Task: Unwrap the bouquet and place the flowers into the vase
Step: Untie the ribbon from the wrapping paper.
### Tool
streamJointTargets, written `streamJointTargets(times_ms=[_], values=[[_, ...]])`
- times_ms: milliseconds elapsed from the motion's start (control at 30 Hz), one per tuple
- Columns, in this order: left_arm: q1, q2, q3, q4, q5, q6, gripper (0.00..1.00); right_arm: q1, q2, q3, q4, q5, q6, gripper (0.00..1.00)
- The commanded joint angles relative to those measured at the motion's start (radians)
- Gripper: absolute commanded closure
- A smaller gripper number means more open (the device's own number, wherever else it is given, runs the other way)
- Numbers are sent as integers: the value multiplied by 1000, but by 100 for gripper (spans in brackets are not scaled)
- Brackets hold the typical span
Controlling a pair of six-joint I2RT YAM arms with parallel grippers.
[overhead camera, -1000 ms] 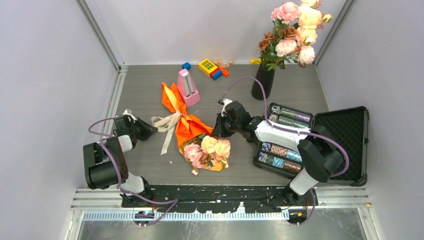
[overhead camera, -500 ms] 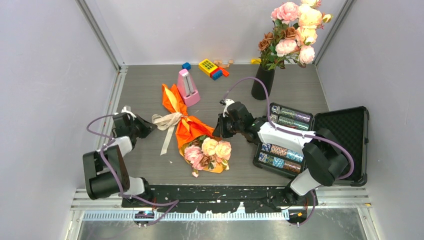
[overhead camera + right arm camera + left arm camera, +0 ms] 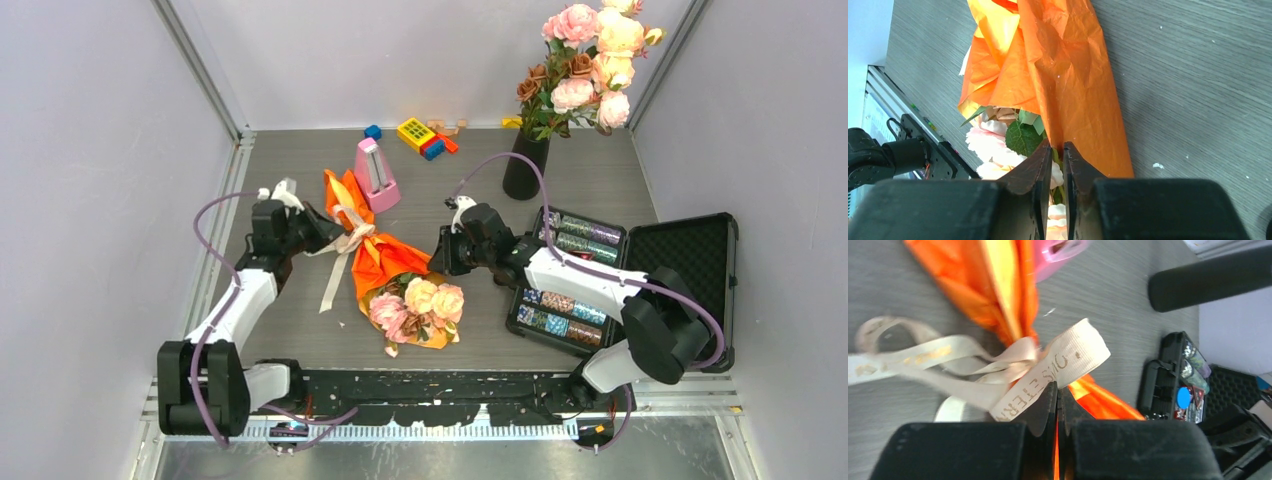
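Note:
The bouquet [image 3: 388, 262] lies across the middle of the table, its orange paper [image 3: 1068, 75] twisted at the far end and the pink and peach flowers [image 3: 420, 300] spilling out toward me. A cream ribbon [image 3: 1068, 352] is tied round its waist. My left gripper [image 3: 322, 233] is shut on one ribbon end, which runs up out of the closed tips [image 3: 1058, 390]. My right gripper [image 3: 441, 258] sits at the paper's right edge, jaws a narrow gap apart [image 3: 1057, 147], with leaves and petals showing through. The black vase [image 3: 527, 165] stands at the back right and holds other roses.
A pink metronome [image 3: 375, 175] stands just to the right of the bouquet's twisted end. Toy blocks [image 3: 425, 137] lie along the back wall. An open black case of chips [image 3: 570, 280] sits to the right of my right arm. Grey walls close in on both sides.
My left gripper shut on the ribbon, then moved away from me and rightward, drawing the ribbon with it. My right gripper's jaws have parted slightly at the paper's edge.

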Motion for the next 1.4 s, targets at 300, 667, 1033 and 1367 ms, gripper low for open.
streamJointTargets(times_ms=[300, 667, 1033, 1367], values=[[-269, 212, 297, 3, -106, 21, 100, 7, -181, -99, 45, 156, 10, 51], [-446, 533, 551, -19, -191, 109, 100, 8, -385, -217, 17, 296, 29, 32], [-467, 528, 595, -75, -203, 170, 42, 8, -478, -258, -38, 338, 46, 25], [-465, 236, 586, -404, -273, 262, 10, 8, -482, -257, -61, 331, 4, 23]])
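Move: The left fingers already hold the ribbon's printed end up; the bare table it is taken to lies about 13 cm right, 1 cm ahead and 11 cm below. The knot is some 4 cm right, level fore-and-aft, 8 cm below; the pink metronome stands about 13 cm ahead and 6 cm right. From the right hand, at the wrapping's edge, that bare table lies roughly 9 cm ahead, 9 cm left and 9 cm below. Left carries the ribbon end about 18 cm right over the knot, releasing it; right opens, retreating 9 cm right. ##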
